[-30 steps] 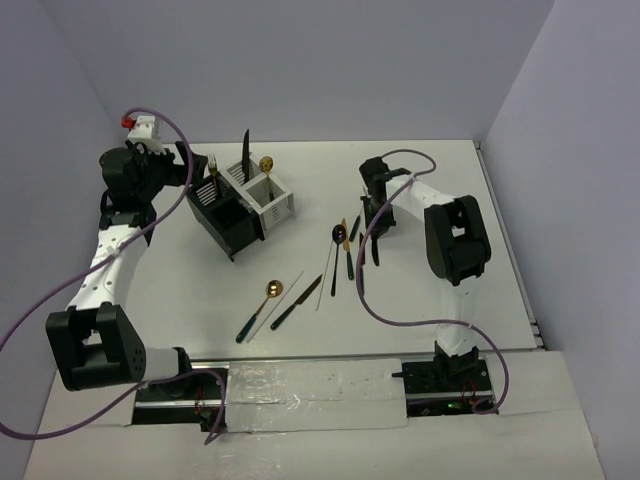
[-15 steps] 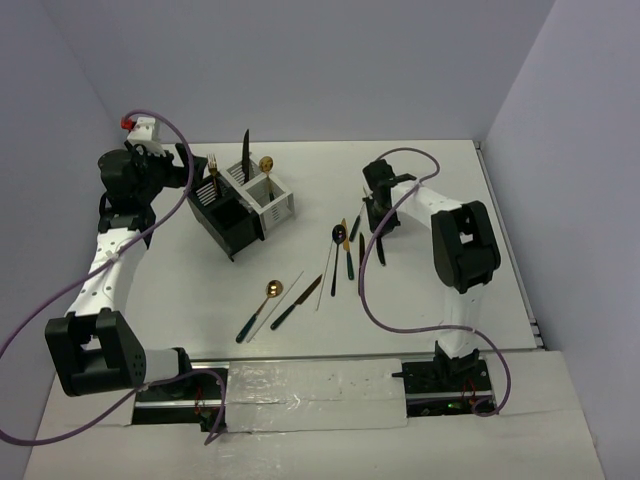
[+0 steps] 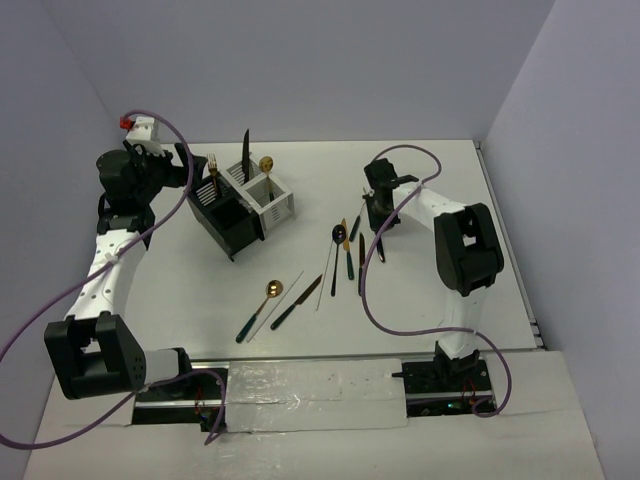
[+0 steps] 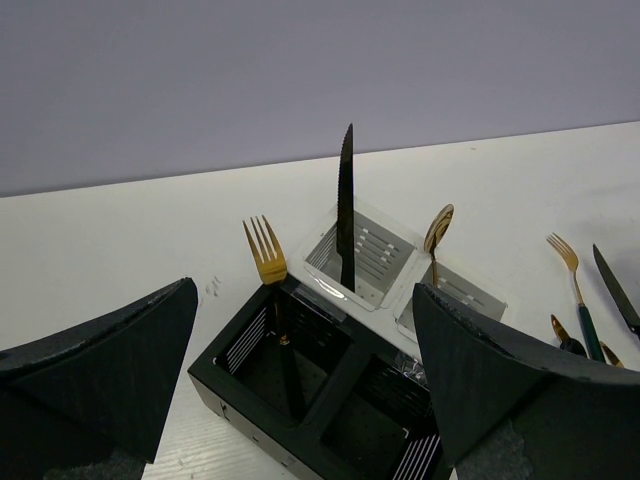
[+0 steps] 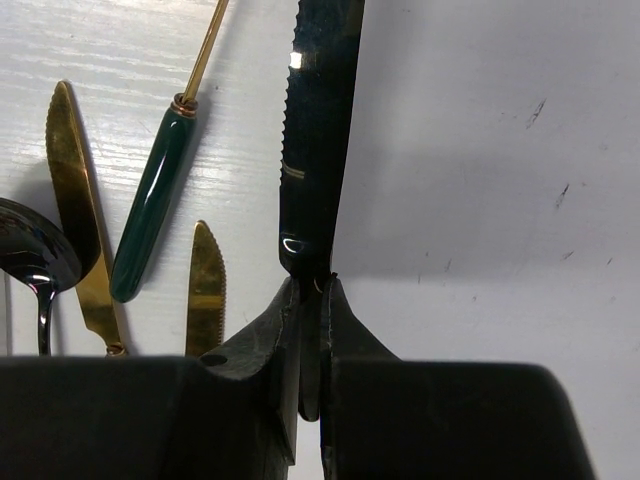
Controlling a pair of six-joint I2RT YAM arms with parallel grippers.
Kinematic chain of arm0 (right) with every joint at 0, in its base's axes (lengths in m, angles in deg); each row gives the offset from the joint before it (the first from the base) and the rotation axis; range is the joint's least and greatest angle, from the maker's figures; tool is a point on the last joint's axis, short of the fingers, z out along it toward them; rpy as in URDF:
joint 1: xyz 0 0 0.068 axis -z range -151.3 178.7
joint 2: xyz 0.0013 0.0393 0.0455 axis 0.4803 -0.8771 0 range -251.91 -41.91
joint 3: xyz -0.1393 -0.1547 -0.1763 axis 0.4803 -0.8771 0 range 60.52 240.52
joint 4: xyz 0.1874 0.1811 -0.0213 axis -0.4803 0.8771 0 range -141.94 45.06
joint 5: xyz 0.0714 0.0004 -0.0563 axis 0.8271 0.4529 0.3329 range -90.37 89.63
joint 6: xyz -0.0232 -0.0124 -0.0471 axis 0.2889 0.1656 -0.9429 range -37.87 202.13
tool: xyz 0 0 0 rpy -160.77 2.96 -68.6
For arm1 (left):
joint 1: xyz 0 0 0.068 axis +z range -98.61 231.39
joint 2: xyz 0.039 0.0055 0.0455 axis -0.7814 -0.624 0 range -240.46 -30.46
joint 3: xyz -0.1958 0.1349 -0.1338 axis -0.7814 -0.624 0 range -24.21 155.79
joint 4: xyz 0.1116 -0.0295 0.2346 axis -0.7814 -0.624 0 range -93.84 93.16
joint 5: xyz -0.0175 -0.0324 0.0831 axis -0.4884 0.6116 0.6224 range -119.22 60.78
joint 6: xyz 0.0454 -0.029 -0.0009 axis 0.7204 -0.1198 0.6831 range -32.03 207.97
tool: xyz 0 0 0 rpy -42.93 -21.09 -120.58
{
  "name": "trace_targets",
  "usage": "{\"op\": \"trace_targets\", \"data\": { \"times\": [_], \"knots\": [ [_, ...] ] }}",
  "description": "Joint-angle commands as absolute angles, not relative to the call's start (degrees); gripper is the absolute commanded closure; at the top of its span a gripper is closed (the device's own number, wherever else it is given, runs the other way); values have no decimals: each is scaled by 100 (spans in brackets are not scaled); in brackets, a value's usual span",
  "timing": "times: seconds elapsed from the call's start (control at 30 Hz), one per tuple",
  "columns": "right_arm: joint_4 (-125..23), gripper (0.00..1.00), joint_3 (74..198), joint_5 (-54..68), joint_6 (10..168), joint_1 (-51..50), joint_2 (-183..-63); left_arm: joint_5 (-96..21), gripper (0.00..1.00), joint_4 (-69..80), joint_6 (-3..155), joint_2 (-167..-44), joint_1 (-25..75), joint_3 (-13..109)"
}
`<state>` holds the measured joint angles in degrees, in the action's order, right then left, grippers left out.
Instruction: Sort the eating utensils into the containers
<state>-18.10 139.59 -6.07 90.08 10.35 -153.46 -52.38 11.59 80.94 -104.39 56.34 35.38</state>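
Observation:
The black caddy [image 3: 228, 224] and white caddy [image 3: 270, 197] stand joined at the back left. A gold fork [image 3: 212, 169] stands in the black one. A black knife [image 3: 245, 150] and a gold spoon [image 3: 266, 165] stand in the white one. My left gripper [image 3: 190, 176] is open and empty beside and above the black caddy [image 4: 300, 385], with the fork [image 4: 263, 250] between its fingers' line. My right gripper [image 3: 375, 213] is shut on a black knife [image 5: 320, 150] by its handle, low over the table. Several utensils lie loose, among them a black spoon [image 3: 337, 236] and a gold spoon [image 3: 270, 291].
Beside my right gripper [image 5: 312, 285] lie a gold knife [image 5: 72, 190], a green-handled utensil [image 5: 150, 215], a second gold knife tip [image 5: 205, 290] and the black spoon [image 5: 30, 260]. Thin chopsticks [image 3: 278, 304] and a dark knife [image 3: 296, 301] lie at the centre front. Walls enclose the table.
My right gripper has shifted slightly right and forward with the black knife, moving it away from the cluster. My left arm has barely moved.

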Motion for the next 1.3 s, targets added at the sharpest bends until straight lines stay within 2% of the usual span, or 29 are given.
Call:
{"op": "trace_targets", "data": {
  "times": [0.0, 0.23, 0.73, 1.1, 1.27],
  "knots": [
    [-1890, 100, 14129, -547, 8934, 1033, -15115, -5295, 1, 1195, 8129, -10280, 5657, 3626],
    [-1890, 100, 14269, -547, 8934, 1033, -15239, -5313, 1, 1213, 8146, -10245, 5649, 3600],
    [-2144, 100, 13962, -283, 8960, 1051, -14624, -5348, 1, 1186, 8199, -10236, 5649, 3582],
    [-2829, 100, 13725, -170, 9057, 1025, -13254, -5173, 1, 888, 8260, -10332, 5649, 3722],
    [-3417, 100, 14075, -73, 9382, 788, -12761, -4804, 1, 387, 8366, -10403, 5693, 3881]
  ]
}}
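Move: The black knife is already in the right fingers, low over the table; the white container's far-left compartment lies about 37 cm left and 14 cm ahead, a few centimetres higher. Near this hand, the gold fork lies 6 cm left and 3 cm ahead, the gold knife 5 cm left and 10 cm back. From the left hand, that compartment is about 14 cm ahead, 6 cm right and 24 cm below. Still pinching the black knife, the right hand pauses, then lifts it about 15 cm, tipping fingers forward. ##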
